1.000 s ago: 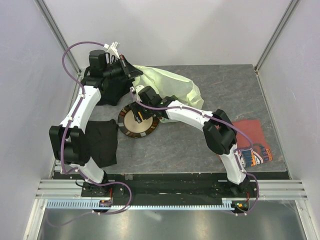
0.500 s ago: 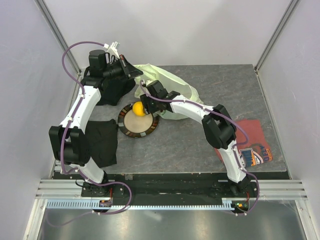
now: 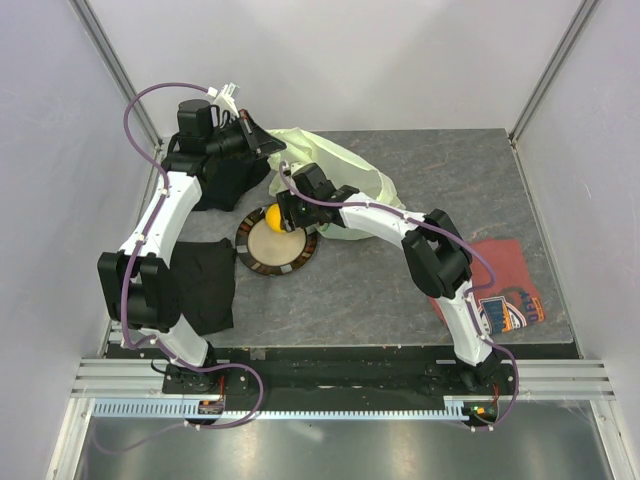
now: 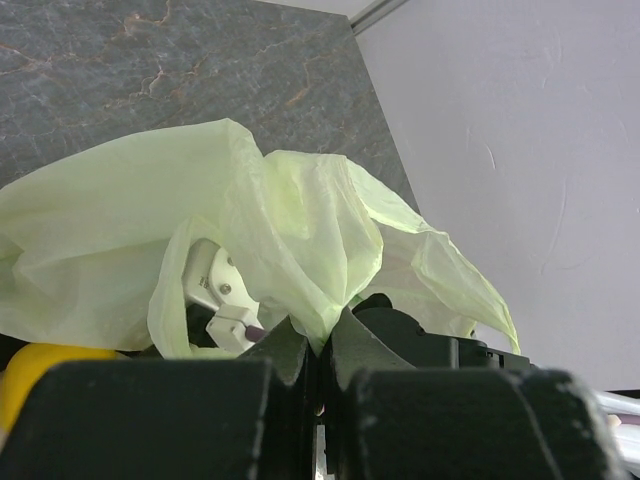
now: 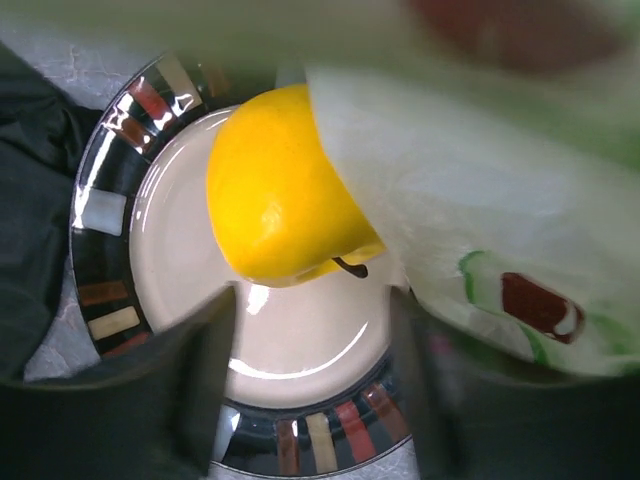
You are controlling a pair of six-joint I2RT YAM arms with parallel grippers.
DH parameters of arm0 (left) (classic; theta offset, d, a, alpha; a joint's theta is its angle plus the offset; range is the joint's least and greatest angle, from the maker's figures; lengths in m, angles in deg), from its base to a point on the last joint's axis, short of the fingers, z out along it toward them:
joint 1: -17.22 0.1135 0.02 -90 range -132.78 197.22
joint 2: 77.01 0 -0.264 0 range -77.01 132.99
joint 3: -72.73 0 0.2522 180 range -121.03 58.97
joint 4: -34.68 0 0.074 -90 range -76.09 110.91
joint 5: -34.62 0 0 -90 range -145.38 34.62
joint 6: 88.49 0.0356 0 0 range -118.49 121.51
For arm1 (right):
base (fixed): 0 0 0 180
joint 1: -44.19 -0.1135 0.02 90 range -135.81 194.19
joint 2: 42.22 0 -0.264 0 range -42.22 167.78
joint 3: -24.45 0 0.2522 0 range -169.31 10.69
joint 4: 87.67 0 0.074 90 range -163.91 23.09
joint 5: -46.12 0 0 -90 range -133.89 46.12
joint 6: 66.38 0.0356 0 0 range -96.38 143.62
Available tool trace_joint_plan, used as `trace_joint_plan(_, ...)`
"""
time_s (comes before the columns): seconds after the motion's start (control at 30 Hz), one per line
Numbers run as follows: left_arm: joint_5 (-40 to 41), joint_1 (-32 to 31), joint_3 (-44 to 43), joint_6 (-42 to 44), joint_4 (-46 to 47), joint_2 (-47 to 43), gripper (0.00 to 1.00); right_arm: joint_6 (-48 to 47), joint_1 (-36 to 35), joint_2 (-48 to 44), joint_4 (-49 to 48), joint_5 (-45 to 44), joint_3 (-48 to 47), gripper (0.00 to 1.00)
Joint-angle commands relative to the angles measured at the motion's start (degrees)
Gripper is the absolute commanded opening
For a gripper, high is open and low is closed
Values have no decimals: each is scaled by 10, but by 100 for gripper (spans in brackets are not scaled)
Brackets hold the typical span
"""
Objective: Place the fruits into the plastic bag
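A yellow fruit (image 3: 271, 217) lies at the far edge of the striped plate (image 3: 262, 262), just outside the pale green plastic bag (image 3: 345, 170). My right gripper (image 3: 283, 211) is open beside it. In the right wrist view the yellow fruit (image 5: 280, 190) sits beyond the open tips of my right gripper (image 5: 315, 300), on the plate's cream centre (image 5: 300, 350), with the bag's printed film (image 5: 450, 180) brushing its right side. My left gripper (image 3: 264, 147) is raised at the bag's left edge. In the left wrist view my left gripper (image 4: 320, 345) pinches a fold of the plastic bag (image 4: 290, 220).
One black cloth (image 3: 205, 285) lies left of the plate, and another (image 3: 228, 182) lies under the left arm at the back. A red printed shirt (image 3: 505, 290) is spread at the right, beside the right arm's base. White walls close in the table.
My right gripper moved a little toward the bag, and the yellow fruit stayed at the plate's far edge. The left gripper kept its hold on the bag.
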State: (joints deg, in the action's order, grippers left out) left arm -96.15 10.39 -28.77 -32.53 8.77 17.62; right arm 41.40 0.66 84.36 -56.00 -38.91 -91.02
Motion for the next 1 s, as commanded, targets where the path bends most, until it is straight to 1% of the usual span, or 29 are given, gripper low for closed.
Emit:
trace_joint_plan(0.0,-2,3,-1,13,13,-30,2,-5,-5,-19,-33,-12,-7,76)
trace_joint_plan(0.03,-1,3,0,13,13,-30,2,-11,-6,-23,-37,-18,-1,80)
trace_joint_plan(0.13,-1,3,-1,12,13,-28,2,-15,-7,-31,-53,-17,-1,85)
trace_joint_plan(0.27,-2,3,-1,12,13,-28,1,-32,-14,-24,-83,13,-16,85)
trace_joint_plan(0.37,-2,3,-1,12,13,-29,2,-52,-23,-20,-95,21,-29,85)
trace_joint_plan(0.63,-2,3,-1,13,12,-29,2,-92,-27,-27,-122,7,-35,87)
trace_joint_plan(0.97,-3,4,0,13,12,-27,1,-157,-27,17,-107,-38,-85,93)
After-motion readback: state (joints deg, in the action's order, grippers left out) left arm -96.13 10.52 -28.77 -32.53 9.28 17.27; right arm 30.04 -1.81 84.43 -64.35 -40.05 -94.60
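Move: The yellow fruit sits on the plate, its middle some 3 cm left of the empty right hand, 2 cm ahead and 3 cm lower. From that hand the plate's centre is about 3 cm left, 3 cm back and 7 cm down. The bag's body hangs roughly 10 cm to the hand's right, 8 cm ahead and 5 cm higher. From the left hand the fruit lies about 27 cm below, 6 cm back and 1 cm right. The right hand, fingers already part open beside the yellow fruit, spreads them almost fully and travels left and up across the top of the fruit, about 4 cm left and 5 cm up, edging forward only near the end. Along the way its fingertips swing up some 15 degrees towards level as the wrist comes in against the hanging bag film, while the left hand stays put and keeps its pinch on the bag's rim. ##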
